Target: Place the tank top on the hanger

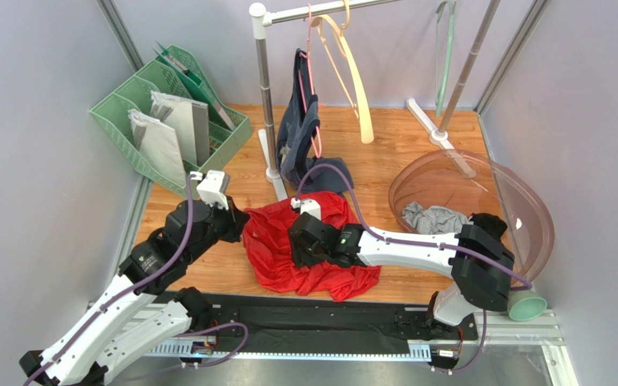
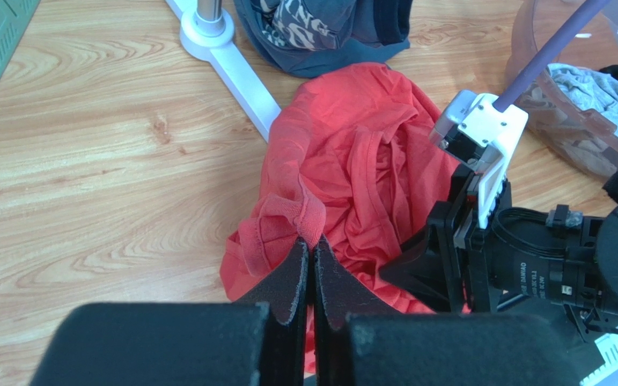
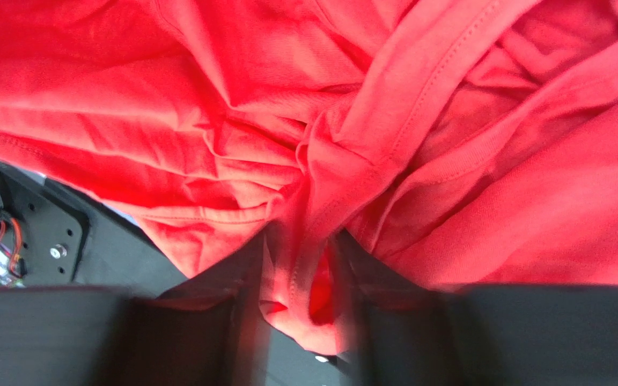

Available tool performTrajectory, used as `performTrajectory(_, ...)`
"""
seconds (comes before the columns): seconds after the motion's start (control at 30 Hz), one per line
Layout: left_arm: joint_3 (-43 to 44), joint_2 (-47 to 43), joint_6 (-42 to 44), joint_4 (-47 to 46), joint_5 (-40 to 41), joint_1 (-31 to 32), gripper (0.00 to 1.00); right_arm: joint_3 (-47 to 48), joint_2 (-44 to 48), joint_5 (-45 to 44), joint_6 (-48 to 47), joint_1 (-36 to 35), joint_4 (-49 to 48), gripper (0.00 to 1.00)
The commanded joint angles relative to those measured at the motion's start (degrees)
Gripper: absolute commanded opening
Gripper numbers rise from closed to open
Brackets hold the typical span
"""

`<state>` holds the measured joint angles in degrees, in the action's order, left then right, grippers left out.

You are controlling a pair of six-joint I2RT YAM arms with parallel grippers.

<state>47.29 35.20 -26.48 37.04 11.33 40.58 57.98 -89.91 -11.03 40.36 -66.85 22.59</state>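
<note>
The red tank top point(image 1: 268, 241) lies crumpled on the wooden table between my two arms. My left gripper point(image 1: 240, 227) is at its left edge. In the left wrist view that gripper point(image 2: 312, 245) is shut, with a hem of the tank top point(image 2: 352, 161) pinched at its tips. My right gripper point(image 1: 296, 248) is held above the table at the middle of the cloth. Seen from the right wrist, its jaws point(image 3: 304, 269) stand partly apart, and a loose fold of the tank top point(image 3: 449, 161) sits between them. The cream hanger point(image 1: 356, 80) hangs from the rail at the back.
The rack's pole point(image 1: 268, 104) and foot stand just behind the tank top. A navy top point(image 1: 300, 129) hangs there on a pink hanger. A green file rack point(image 1: 171, 117) is back left. A clear bowl point(image 1: 481, 201) holding a grey cloth point(image 1: 433, 217) is on the right.
</note>
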Motion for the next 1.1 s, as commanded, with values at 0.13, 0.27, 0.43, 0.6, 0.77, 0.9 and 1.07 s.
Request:
performTrajectory(0.13, -0.36, 2.41, 1.69, -0.40, 6.40, 0.12, 0.00, 4.41, 3.32, -5.92, -3.08, -0.30, 1.65, 0.00)
performTrajectory(0.27, 5.35, 4.44, 2.92, 3.65, 14.06, -3.04, 0.00, 7.41, 13.33, -12.16, -5.90, -0.30, 10.69, 0.00)
performTrajectory(0.43, 14.23, 2.07, 4.42, 6.28, 15.47, -7.27, 0.00, 9.43, 32.29, -21.13, -6.79, -0.30, 18.62, 0.00)
performTrajectory(0.6, 12.85, 3.11, 3.20, 6.47, 14.25, -7.27, 0.00, 5.77, 41.73, -23.25, -3.81, -0.30, 23.37, 0.00)
performTrajectory(0.77, 3.27, 9.44, -2.77, 0.16, 2.93, -7.09, 0.00, -3.03, 42.28, -25.35, 4.27, -0.12, 27.76, 0.00)
performTrajectory(0.9, -4.83, 10.85, -4.90, -6.17, -1.13, -6.04, 0.00, -10.06, 41.13, -24.92, 12.44, 1.54, 29.79, 0.00)
performTrajectory(1.07, -6.68, 14.80, -4.46, -6.54, -4.65, -5.16, 0.00, -11.31, 40.95, -25.44, 13.87, 1.81, 32.68, 0.12)
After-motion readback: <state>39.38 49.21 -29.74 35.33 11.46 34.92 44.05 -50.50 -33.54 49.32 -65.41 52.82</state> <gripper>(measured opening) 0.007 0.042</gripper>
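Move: The tank top's stitched band lies between the right fingers, a centimetre or so below the hand point. From the right hand, the near tip of the rack foot is some 12 cm ahead and 2 cm left, and the navy garment's hem about 22 cm ahead and 6 cm right. From the left hand, which already holds another edge of the tank top up, that band is roughly 10 cm right, 5 cm back and 17 cm below. The tank top's band is pinched as the right fingers finish closing; the right hand whips it up about 25 cm while swinging right, then lowers it, ending nearly 20 cm to the right and turned some 20 degrees clockwise. The left hand, keeping its grip, dips slightly, swings left and up, then sinks to well below its start, tipping down. ##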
